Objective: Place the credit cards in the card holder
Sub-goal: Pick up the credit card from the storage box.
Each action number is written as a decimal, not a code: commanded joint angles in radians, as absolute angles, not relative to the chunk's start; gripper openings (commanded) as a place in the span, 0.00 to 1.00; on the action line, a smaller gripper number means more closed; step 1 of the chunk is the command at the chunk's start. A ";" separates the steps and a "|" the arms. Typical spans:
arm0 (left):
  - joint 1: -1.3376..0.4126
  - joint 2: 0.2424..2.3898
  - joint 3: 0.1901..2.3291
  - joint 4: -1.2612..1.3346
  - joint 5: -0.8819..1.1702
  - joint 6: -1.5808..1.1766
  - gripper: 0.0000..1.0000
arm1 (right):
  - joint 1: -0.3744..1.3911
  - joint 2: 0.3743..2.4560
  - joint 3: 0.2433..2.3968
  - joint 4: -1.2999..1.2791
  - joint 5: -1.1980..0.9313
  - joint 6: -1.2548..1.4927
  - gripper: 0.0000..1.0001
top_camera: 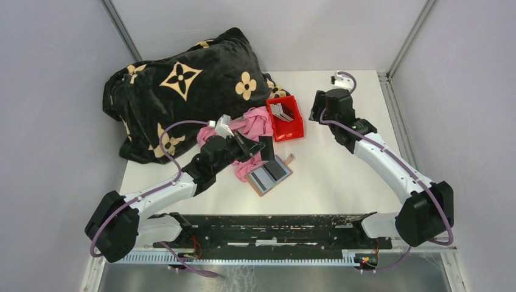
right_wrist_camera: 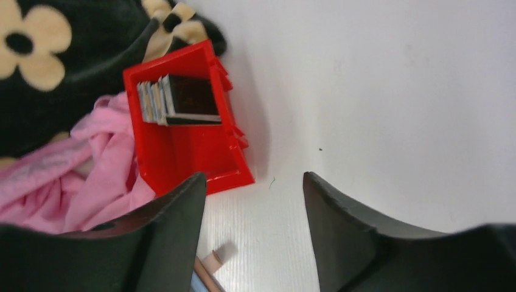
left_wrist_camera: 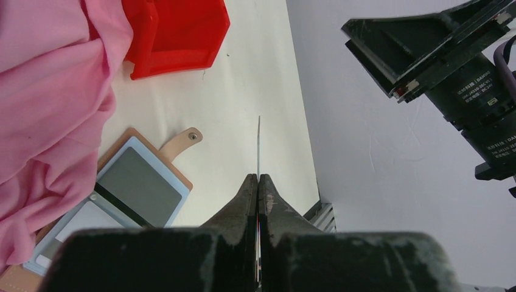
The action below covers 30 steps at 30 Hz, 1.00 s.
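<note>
The brown card holder [top_camera: 287, 165] lies open on the white table, with a light blue lining [left_wrist_camera: 141, 187] and grey and whitish pockets on its inner face; its snap tab [left_wrist_camera: 179, 145] points toward the red bin. My left gripper [top_camera: 265, 148] is shut on a thin credit card [left_wrist_camera: 258, 143], seen edge-on in the left wrist view, just above the holder's far edge by the pink cloth. More credit cards [right_wrist_camera: 176, 100] stand upright in the red bin [top_camera: 292, 129]. My right gripper [right_wrist_camera: 252, 177] hangs open and empty to the right of the bin, over bare table.
A black blanket with beige flowers [top_camera: 182, 91] fills the back left. A pink cloth [top_camera: 255, 125] lies between it and the holder, touching the bin's left side. Grey walls enclose the table.
</note>
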State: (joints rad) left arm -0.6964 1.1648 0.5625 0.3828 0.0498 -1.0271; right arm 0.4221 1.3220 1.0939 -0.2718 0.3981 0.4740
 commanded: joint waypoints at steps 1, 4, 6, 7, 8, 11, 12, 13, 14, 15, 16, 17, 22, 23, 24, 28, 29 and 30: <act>-0.698 1.176 0.595 0.439 -0.003 -1.021 0.03 | 0.424 1.364 1.162 -0.292 0.120 0.434 0.57; -0.698 1.198 0.585 0.480 0.000 -1.037 0.03 | 0.424 1.385 1.157 -0.304 -0.057 0.478 0.46; -0.698 1.213 0.573 0.515 0.004 -1.059 0.03 | 0.425 1.387 1.144 -0.299 -0.152 0.520 0.48; -0.696 1.221 0.565 0.539 0.008 -1.070 0.03 | 0.428 1.389 1.141 -0.298 -0.192 0.527 0.49; -0.694 1.229 0.559 0.560 0.012 -1.079 0.03 | 0.428 1.389 1.138 -0.298 -0.231 0.529 0.51; -0.688 1.256 0.553 0.609 0.028 -1.099 0.03 | 0.433 1.370 1.099 -0.259 -0.293 0.560 0.54; -0.686 1.264 0.553 0.620 0.030 -1.103 0.03 | 0.434 1.358 1.076 -0.226 -0.314 0.579 0.54; -0.685 1.268 0.551 0.628 0.029 -1.109 0.03 | 0.434 1.354 1.061 -0.200 -0.338 0.599 0.54; -0.681 1.272 0.548 0.639 0.028 -1.116 0.03 | 0.434 1.358 1.059 -0.195 -0.361 0.616 0.54; -0.677 1.277 0.544 0.651 0.028 -1.126 0.03 | 0.435 1.367 1.060 -0.197 -0.386 0.630 0.54; -0.673 1.283 0.540 0.666 0.032 -1.138 0.03 | 0.436 1.379 1.057 -0.195 -0.414 0.645 0.54; -0.670 1.292 0.534 0.687 0.038 -1.151 0.03 | 0.436 1.382 1.044 -0.178 -0.436 0.663 0.53; -0.661 1.324 0.519 0.758 0.060 -1.203 0.03 | 0.438 1.396 0.970 -0.033 -0.536 0.763 0.52; -0.662 1.329 0.515 0.773 0.066 -1.212 0.03 | 0.438 1.401 0.964 -0.017 -0.548 0.777 0.51; -0.660 1.336 0.512 0.787 0.072 -1.219 0.03 | 0.438 1.407 0.957 -0.007 -0.557 0.785 0.51; -0.658 1.354 0.506 0.822 0.081 -1.241 0.03 | 0.438 1.428 0.941 0.032 -0.593 0.811 0.50; -0.657 1.359 0.507 0.828 0.083 -1.243 0.03 | 0.439 1.431 0.935 0.045 -0.601 0.821 0.50; -0.656 1.365 0.507 0.835 0.088 -1.250 0.03 | 0.439 1.438 0.932 0.057 -0.610 0.829 0.49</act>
State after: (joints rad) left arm -0.6628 1.3499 0.5110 0.7227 0.0628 -1.1950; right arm 0.4335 1.4242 0.9428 -0.0666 -0.5331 0.7719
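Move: The black credit card, still pinched in the left fingers with its middle about 3 cm to the right of that hand's point and 1 cm back, lies some 19 cm left of the right hand, 13 cm back and 5 cm below it. The red storage box is about 11 cm left of the right hand and 1 cm ahead, the open card holder 18 cm left and 20 cm back, both nearly 18 cm lower. The card stays pinched in the left fingers and is eased about 2.5 cm forward with a slight roll. The right hand sweeps towards it past the near side of the storage box, roughly 15 cm left, 8 cm back and a little down, turning counter-clockwise, rolling and tipping down while its fingers narrow to half open, ready around the card's edge but not closed on it. ##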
